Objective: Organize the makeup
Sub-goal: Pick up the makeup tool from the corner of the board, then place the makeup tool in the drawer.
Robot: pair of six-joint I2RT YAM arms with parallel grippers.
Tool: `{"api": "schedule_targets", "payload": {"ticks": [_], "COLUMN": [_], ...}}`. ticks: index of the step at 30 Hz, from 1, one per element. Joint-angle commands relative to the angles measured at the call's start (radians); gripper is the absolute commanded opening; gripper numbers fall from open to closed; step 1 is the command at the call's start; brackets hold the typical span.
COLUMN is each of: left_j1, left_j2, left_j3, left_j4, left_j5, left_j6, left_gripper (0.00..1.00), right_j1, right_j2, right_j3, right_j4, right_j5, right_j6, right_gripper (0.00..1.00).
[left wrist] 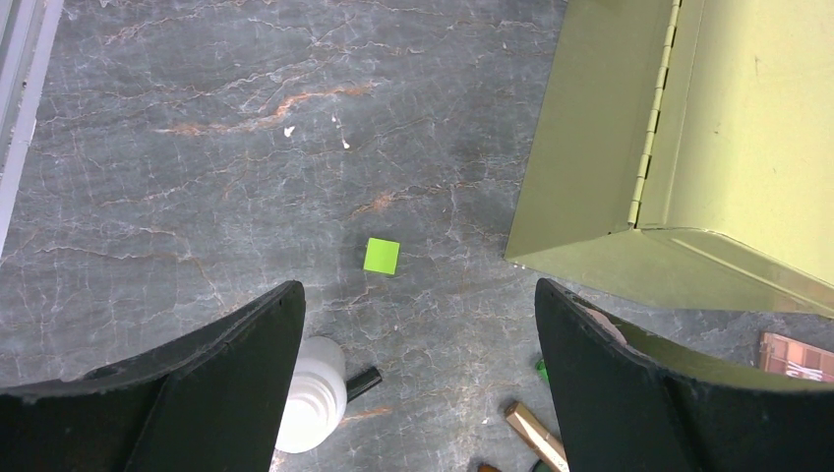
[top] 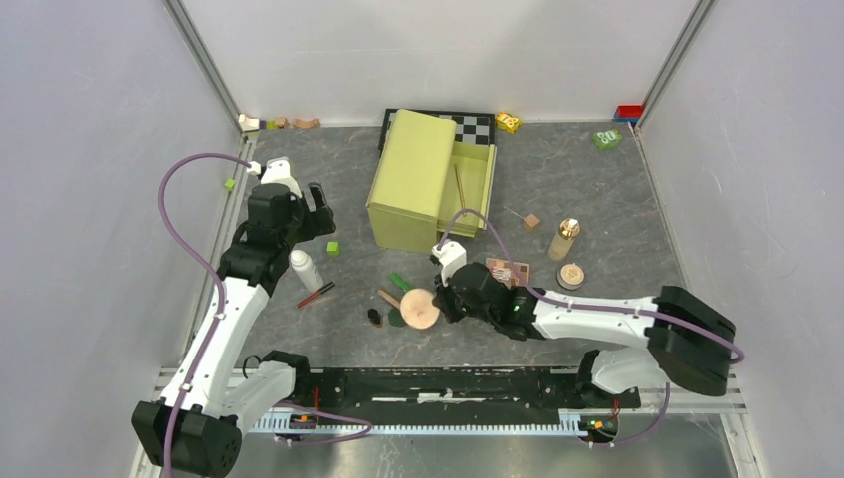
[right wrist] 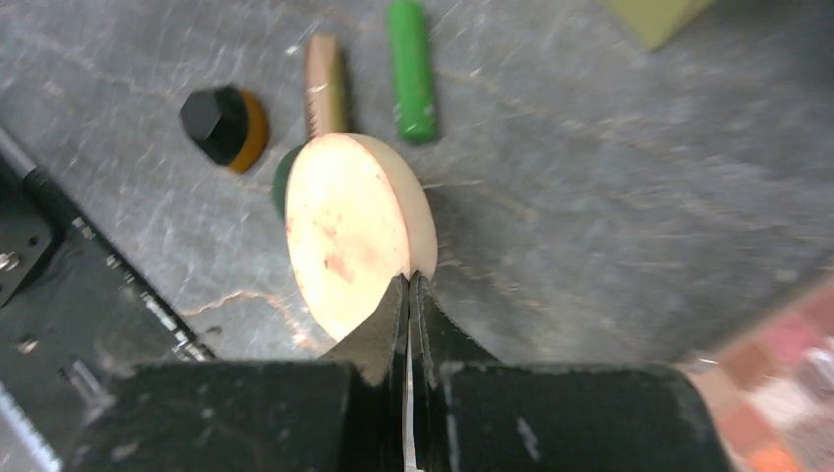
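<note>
A round peach compact (right wrist: 344, 231) is held tilted above the table by my right gripper, with a dark green item (right wrist: 282, 182) under its far edge. My right gripper (right wrist: 409, 278) is shut, its tips pinching the compact's near rim between them. Beyond it lie a green tube (right wrist: 410, 69), a bronze tube (right wrist: 325, 84) and a black brush (right wrist: 224, 123). My left gripper (left wrist: 418, 290) hangs open above the table, with a white bottle (left wrist: 317, 393) beside its left finger. The eyeshadow palette (top: 506, 271), a beige gold-capped bottle (top: 564, 239), a second compact (top: 571, 275) and a red pencil (top: 316, 295) lie around.
An open olive-green box (top: 428, 179) stands at the back centre, in front of a chequered board (top: 476, 125). A small green cube (left wrist: 382, 256) lies ahead of the left gripper. A wooden cube (top: 531, 221) and small toys sit along the back wall.
</note>
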Motion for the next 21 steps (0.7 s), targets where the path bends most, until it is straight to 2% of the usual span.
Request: {"api": "schedule_targets", "payload": {"ticks": [1,5,7,15,21], "left_j1": [-0.003,-0.003,-0.003,-0.003,-0.003], "left_j2": [-0.002,-0.001,-0.002,0.002,-0.001], "left_j3": [0.007,0.008,0.008,0.008,0.008], "left_j4": [0.044,0.044,0.044,0.044,0.043], "left_j5": [-0.001,0.002,0.001,0.004,0.003], "left_j6": [0.058,0.058,0.058,0.058,0.060], "left_gripper": [0.92,0.92,0.92,0.92,0.92], "right_j1": [0.002,-0.003,-0.024,-0.244,-0.360], "right_j2": [-0.092,-0.182,-0.227,-0.261,-0.158], "right_j3": [0.062,0.074,0.077,0.197,0.342], "right_j4": [-0.174,-0.236,-0.235,-0.204,-0.190], "right_j5": [0.271,0.448,0.490,0.408,0.362], "right_j6": [-0.149,-0.208,-0.230,-0.264,-0.258], "right_gripper": [0.00,0.00,0.00,0.00,0.00]}}
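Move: The open drawer of the green box lies about 30 cm ahead of the right hand, 9 cm to its right and a little below. The palette is some 10 cm ahead and 15 cm right. The green stick lies roughly 9 cm ahead and 8 cm left, with the brown handle 6 cm ahead and 10 cm left; all three lie on the table 5 or 6 cm down. From the left hand the drawer is about 18 cm ahead, 30 cm right and 17 cm down. Carry the round makeup puff, already off the table, towards the drawer with the right hand: sweep forward, up and to the right, about 14 cm each way, bearing more right at first and more forward later. Keep its rim pinched in the closed fingers while turning the hand some 30 degrees clockwise and tipping the fingers upward. ##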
